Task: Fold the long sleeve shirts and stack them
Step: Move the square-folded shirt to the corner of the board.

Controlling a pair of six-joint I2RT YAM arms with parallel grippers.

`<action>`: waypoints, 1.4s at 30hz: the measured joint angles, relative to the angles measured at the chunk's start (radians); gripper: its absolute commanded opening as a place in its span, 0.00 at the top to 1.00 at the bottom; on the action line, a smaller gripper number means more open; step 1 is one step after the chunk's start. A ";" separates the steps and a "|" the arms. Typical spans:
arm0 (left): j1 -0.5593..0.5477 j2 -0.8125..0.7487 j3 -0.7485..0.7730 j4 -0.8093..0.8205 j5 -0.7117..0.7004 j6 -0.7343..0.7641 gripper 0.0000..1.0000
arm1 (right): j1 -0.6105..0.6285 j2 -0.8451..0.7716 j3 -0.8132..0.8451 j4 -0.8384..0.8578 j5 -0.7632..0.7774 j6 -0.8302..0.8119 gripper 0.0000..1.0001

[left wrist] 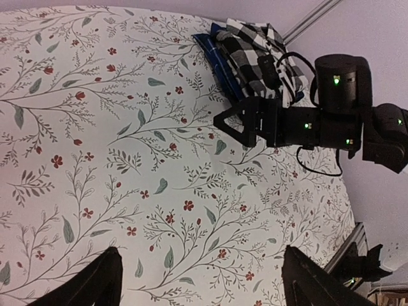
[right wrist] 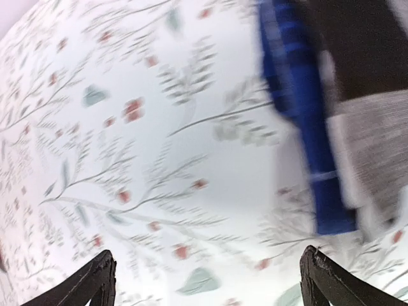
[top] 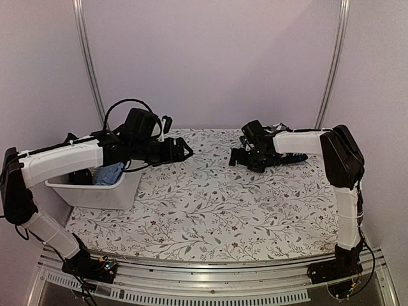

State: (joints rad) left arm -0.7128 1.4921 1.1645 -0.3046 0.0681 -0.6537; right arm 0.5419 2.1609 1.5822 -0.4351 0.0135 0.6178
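Note:
Two folded long sleeve shirts lie stacked at the table's far right. The black-and-white check shirt rests on the navy plaid shirt. The right wrist view shows the navy one under the check one, blurred. My right gripper is open and empty just left of the stack, low over the cloth; it also shows as right gripper and right gripper. In the top view its arm hides the stack. My left gripper hangs open and empty over the table's back left, left gripper.
A white bin stands at the left edge under my left arm, with a blue cloth in it. A floral tablecloth covers the table. Walls and metal rails close in the back and sides.

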 measured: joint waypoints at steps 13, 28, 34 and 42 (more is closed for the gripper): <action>0.002 -0.040 -0.001 -0.026 0.006 -0.001 0.14 | -0.022 0.244 0.418 0.071 -0.201 -0.123 0.01; 0.002 -0.121 -0.026 -0.041 -0.002 -0.009 0.13 | -0.179 0.349 0.476 0.068 -0.234 -0.132 0.01; 0.002 -0.121 -0.027 -0.048 -0.002 -0.013 0.13 | -0.243 0.349 0.480 0.060 -0.246 -0.132 0.01; 0.002 -0.117 -0.027 -0.048 0.000 -0.021 0.13 | -0.319 0.391 0.556 0.060 -0.264 -0.109 0.01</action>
State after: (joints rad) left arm -0.7105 1.3754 1.1378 -0.3531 0.0677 -0.6746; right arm 0.2234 2.5519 2.1380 -0.3748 -0.2508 0.5087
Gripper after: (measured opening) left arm 0.868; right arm 0.989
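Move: The black-and-white and navy shirt stack lies about 10 cm ahead of the right gripper and 13 cm to its right, its middle some 2 cm lower. The board's far right corner is roughly 21 cm ahead of the same gripper and 33 cm to its right. From the raised left gripper, the stack sits about 23 cm ahead, 36 cm to the right and 19 cm below. Swing the open right gripper about 9 cm left and 5 cm up, then bring it forward and back down beside the stack's left side, tilting the wrist some 15 degrees. Set a finger against that edge and push the stack right and somewhat forward, towards the far right corner. Ease the empty left gripper up, back and left by a few centimetres. ##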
